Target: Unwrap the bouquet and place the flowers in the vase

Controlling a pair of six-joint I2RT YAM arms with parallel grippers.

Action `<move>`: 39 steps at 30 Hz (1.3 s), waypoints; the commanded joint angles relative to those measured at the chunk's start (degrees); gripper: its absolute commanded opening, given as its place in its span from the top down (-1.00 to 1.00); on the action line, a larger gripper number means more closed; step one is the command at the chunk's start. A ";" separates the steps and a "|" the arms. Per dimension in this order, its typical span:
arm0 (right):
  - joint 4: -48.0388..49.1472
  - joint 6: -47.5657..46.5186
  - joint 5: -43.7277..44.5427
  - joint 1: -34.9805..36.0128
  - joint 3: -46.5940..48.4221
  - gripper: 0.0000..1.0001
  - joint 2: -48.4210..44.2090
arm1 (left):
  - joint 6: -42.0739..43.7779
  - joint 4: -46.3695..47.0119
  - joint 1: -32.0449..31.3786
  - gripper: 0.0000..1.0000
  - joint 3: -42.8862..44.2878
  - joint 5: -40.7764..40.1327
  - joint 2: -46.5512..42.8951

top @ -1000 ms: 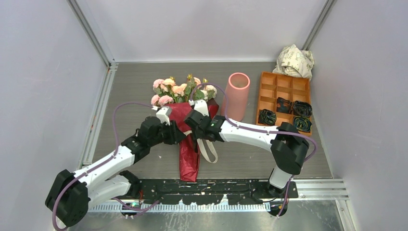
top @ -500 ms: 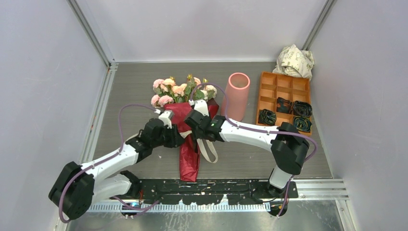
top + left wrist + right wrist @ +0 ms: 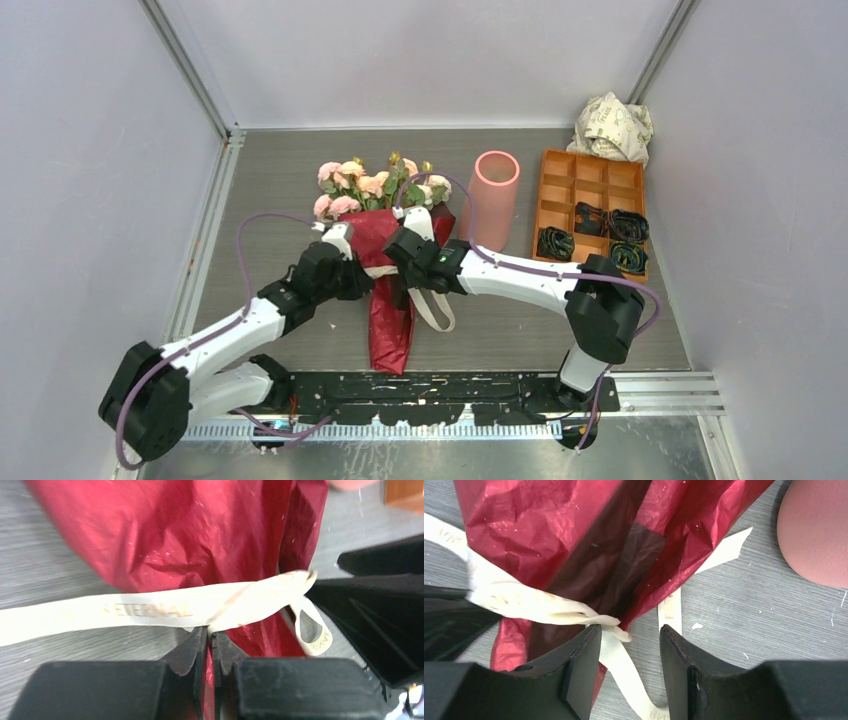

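Observation:
The bouquet [image 3: 385, 250] lies on the table in dark red crinkled paper [image 3: 200, 530], its pink and peach flowers [image 3: 370, 185] pointing toward the back. A cream ribbon [image 3: 150, 611] crosses the paper. My left gripper [image 3: 212, 635] is shut on the ribbon at the wrap's left side. My right gripper [image 3: 630, 630] stands open at the wrap's right edge, over a loose ribbon tail [image 3: 624, 665], its left finger touching the knot. The pink vase [image 3: 492, 195] stands upright just right of the bouquet.
An orange compartment tray [image 3: 560, 165] with black items sits at the right, and a crumpled white printed paper ball [image 3: 612, 125] lies behind it. Enclosure walls bound the table on the left, back and right.
My left gripper has closed on the ribbon and drawn slightly left, and a cream strip now shows stretched between the two grippers. The right arm has held still.

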 commanded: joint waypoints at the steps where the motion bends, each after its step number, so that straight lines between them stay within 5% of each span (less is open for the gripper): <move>1: 1.56 0.96 0.37 0.10 0.59 -0.04 -2.52 | -0.43 -7.57 0.16 0.85 4.55 -11.57 -7.99; 14: 2.02 0.21 -1.68 0.00 3.66 -0.05 0.67 | -3.17 -15.50 0.25 0.85 3.29 -13.57 -15.58; 25: 4.62 4.26 -7.40 2.61 -0.02 -0.07 -6.14 | -2.94 -17.24 0.21 0.85 5.03 -15.32 -14.20; 39: 6.61 5.63 -10.07 2.73 -1.54 -0.02 -1.98 | -1.93 -20.10 0.18 0.84 6.50 -16.56 -15.95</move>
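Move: The left fingers already pinch the ribbon. Its knot lies about 7 cm to their right and 1 cm ahead, at nearly the same height. From the half-open right fingers the knot is only about 1 cm left and 1 cm below. The flower heads are some 20 cm ahead of the right hand and 4 cm left; the pink vase is about 14 cm ahead and 16 cm right, and the wrapper's foot 13 cm back and 2 cm left. Keeping its pinch on the ribbon, the left hand lifts it quickly by about 4 cm and draws it left, away from the knot, some 6 cm in all, turning a little counter-clockwise and easing down slightly. The right hand, fingers staying half open around the knot, then follows left and back about 4 cm each way, rising briefly and sinking again as its left side tips up. ##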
